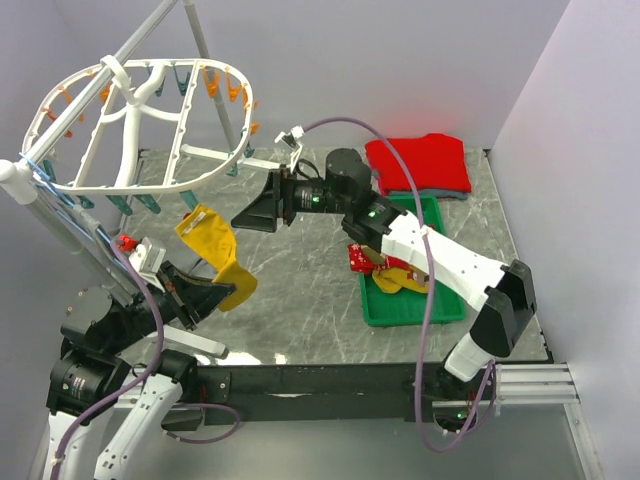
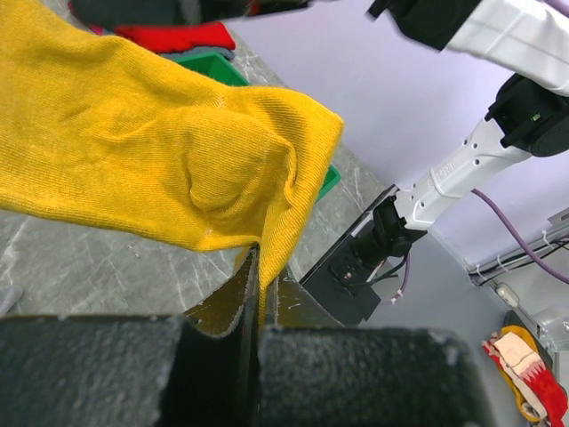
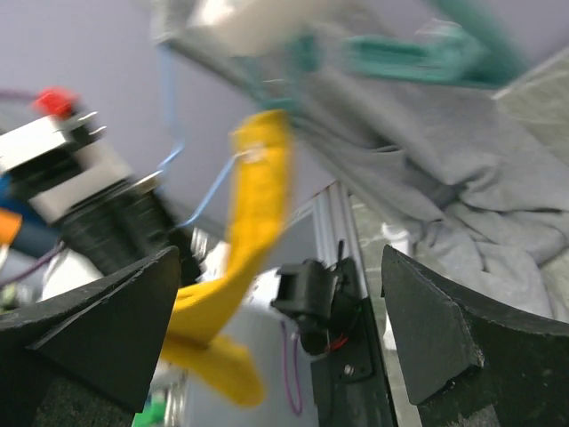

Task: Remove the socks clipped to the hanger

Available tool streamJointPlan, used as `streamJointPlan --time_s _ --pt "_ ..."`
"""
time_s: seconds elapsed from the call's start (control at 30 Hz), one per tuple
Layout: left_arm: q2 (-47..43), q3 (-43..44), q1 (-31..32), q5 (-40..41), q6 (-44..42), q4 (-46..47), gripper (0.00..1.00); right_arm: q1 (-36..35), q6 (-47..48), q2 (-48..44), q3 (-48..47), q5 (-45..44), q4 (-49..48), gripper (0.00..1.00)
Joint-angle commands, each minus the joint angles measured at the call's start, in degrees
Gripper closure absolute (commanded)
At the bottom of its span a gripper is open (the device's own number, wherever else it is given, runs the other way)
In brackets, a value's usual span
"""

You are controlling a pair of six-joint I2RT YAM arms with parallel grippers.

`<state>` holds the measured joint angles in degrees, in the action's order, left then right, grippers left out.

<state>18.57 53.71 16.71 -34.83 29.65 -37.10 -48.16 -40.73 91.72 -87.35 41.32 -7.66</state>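
Note:
The white oval hanger (image 1: pixel 130 120) with orange and teal clips hangs at the upper left. A mustard-yellow sock (image 1: pixel 215 250) hangs below its near rim, its top end up by a teal clip (image 1: pixel 187 201). I cannot tell if that clip still holds it. My left gripper (image 1: pixel 225 295) is shut on the sock's lower end. In the left wrist view the sock (image 2: pixel 160 151) runs down between the closed fingers (image 2: pixel 260 267). My right gripper (image 1: pixel 250 215) is open and empty, just right of the sock, which shows blurred in the right wrist view (image 3: pixel 253 222).
A green tray (image 1: pixel 447 310) at the right holds a red patterned sock (image 1: pixel 362 258) and yellow-tan socks (image 1: pixel 400 280). A folded red garment (image 1: pixel 420 165) lies behind the tray. The hanger's metal stand pole (image 1: pixel 215 85) rises at the back. Grey cloth (image 3: pixel 444 196) lies under the hanger.

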Motion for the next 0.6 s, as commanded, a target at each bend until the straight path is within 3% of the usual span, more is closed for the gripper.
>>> streamJointPlan --time_s 0.0,0.17,0.57 --pt "0.0 1.9 0.1 -1.8 1.0 3.1 0.99 -0.5 -6.4 -0.9 4.4 -10.2 -11.0 0.00" --pt "-0.2 1.8 0.1 -2.3 1.7 3.8 0.99 -2.1 -12.8 3.8 3.8 -10.6 -24.5 0.00" --pt "-0.2 3.0 0.1 -3.3 1.4 2.3 0.99 -7.1 -16.0 13.7 -8.0 -15.4 -28.1 0.00"
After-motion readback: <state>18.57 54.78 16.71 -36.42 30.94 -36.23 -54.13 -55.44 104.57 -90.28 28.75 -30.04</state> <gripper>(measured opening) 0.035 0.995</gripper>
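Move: The yellow sock's clip hangs about 10 cm to the right hand's left, roughly level with it front to back and some 3 cm higher. An empty green clip on the hanger rim is nearer, about 4 cm left, 5 cm farther out and 5 cm up. The sock's middle hangs 5 cm left, 7 cm nearer the base and 5 cm below. From the left hand, the sock clip is about 10 cm ahead, 4 cm left and 8 cm up. Dipping forward and down a couple of centimetres first, the right hand then sweeps left about 7 cm, rising back to its starting height, and comes in beneath the hanger rim towards the yellow sock's clip. Its fingers stay wide open and tilt up some 10 degrees. The left hand keeps the sock's lower part pinched almost in place. ##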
